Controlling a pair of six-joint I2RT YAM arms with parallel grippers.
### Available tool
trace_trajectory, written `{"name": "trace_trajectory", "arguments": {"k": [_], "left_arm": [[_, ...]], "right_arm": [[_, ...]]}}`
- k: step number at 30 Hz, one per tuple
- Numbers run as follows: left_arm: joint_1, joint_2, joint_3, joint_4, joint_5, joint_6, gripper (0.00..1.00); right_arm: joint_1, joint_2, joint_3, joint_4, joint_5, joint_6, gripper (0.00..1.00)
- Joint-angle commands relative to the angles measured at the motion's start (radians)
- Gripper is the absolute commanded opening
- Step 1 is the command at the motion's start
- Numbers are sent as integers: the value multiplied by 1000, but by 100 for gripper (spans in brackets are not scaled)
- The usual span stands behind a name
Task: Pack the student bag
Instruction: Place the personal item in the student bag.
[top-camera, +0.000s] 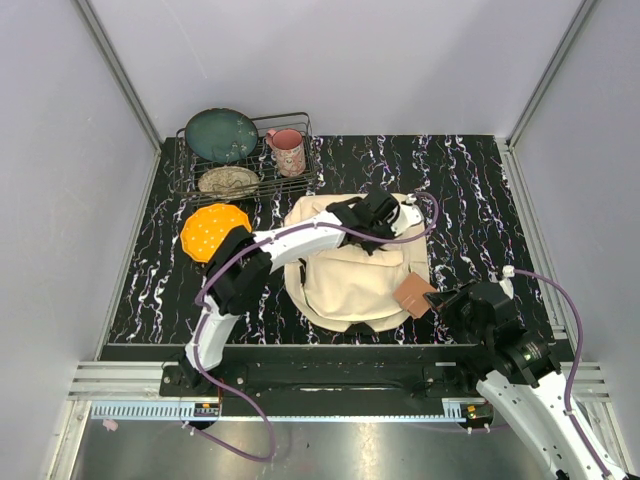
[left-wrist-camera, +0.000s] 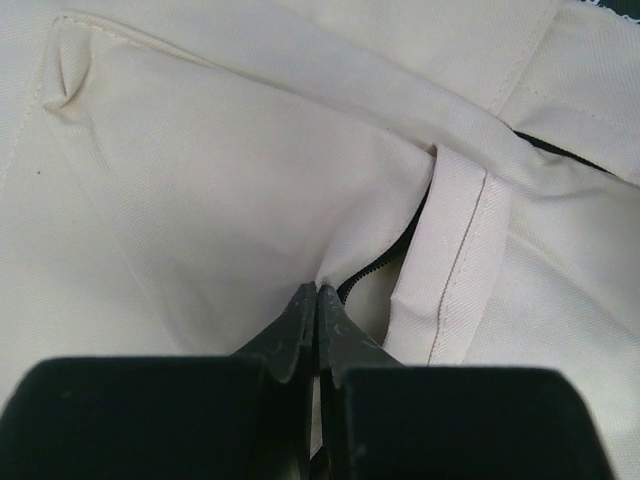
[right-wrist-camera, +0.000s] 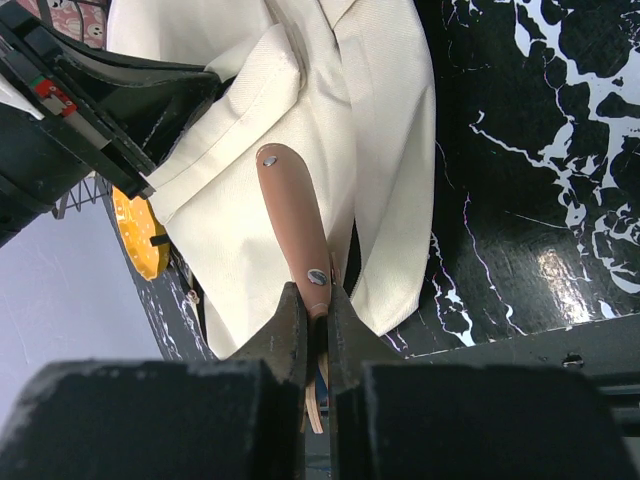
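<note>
The cream student bag (top-camera: 350, 285) lies in the middle of the black marbled table. My left gripper (top-camera: 376, 238) reaches over its far part. In the left wrist view this gripper (left-wrist-camera: 317, 290) is shut, pinching a fold of the bag's fabric (left-wrist-camera: 200, 180) beside a black zipper (left-wrist-camera: 375, 268). My right gripper (top-camera: 440, 300) is at the bag's near right edge, shut on a flat brown leather-like item (top-camera: 413, 294). Seen edge-on in the right wrist view, the brown item (right-wrist-camera: 293, 215) with two silver rivets sticks out of that gripper (right-wrist-camera: 308, 300) over the bag (right-wrist-camera: 390, 130).
A wire rack (top-camera: 305, 172) at the back left holds a teal plate (top-camera: 220, 135), a pink mug (top-camera: 289, 152) and a beige dish (top-camera: 229, 181). An orange perforated disc (top-camera: 213, 231) lies beside the left arm's elbow. Walls enclose the table on three sides.
</note>
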Motion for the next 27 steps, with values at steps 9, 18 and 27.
{"name": "trace_trajectory", "arguments": {"k": [9, 18, 27], "left_arm": [[51, -184, -32, 29, 7, -70, 0], [60, -230, -31, 45, 4, -99, 0], [62, -239, 12, -10, 19, -117, 0]], "right_arm": [[2, 63, -3, 207, -60, 32, 6], [1, 204, -14, 467, -122, 72, 6], [1, 429, -114, 912, -215, 225, 0]]}}
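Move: In the right fingers the personal item is already held, its middle about 3 cm left, 2 cm ahead and 1 cm below them. The student bag's pocket opening lies about 14 cm ahead, 12 cm left and 6 cm below the right hand; the bag's middle is 12 cm ahead, 14 cm left and 10 cm down. For the left hand, already pinching the opening's edge, the opening is about 1 cm back, 1 cm right and 2 cm below. Lifting the pinched edge of the pocket about 6 cm, with a slight drift left, the left hand then holds it up, shut fingers keeping the cloth. A moment after that lift starts, the right hand carries the personal item left and forward, some 10 cm in all, over the bag towards the opening, rising a little before starting to dip, and rolls its left side up by about 15 degrees. ##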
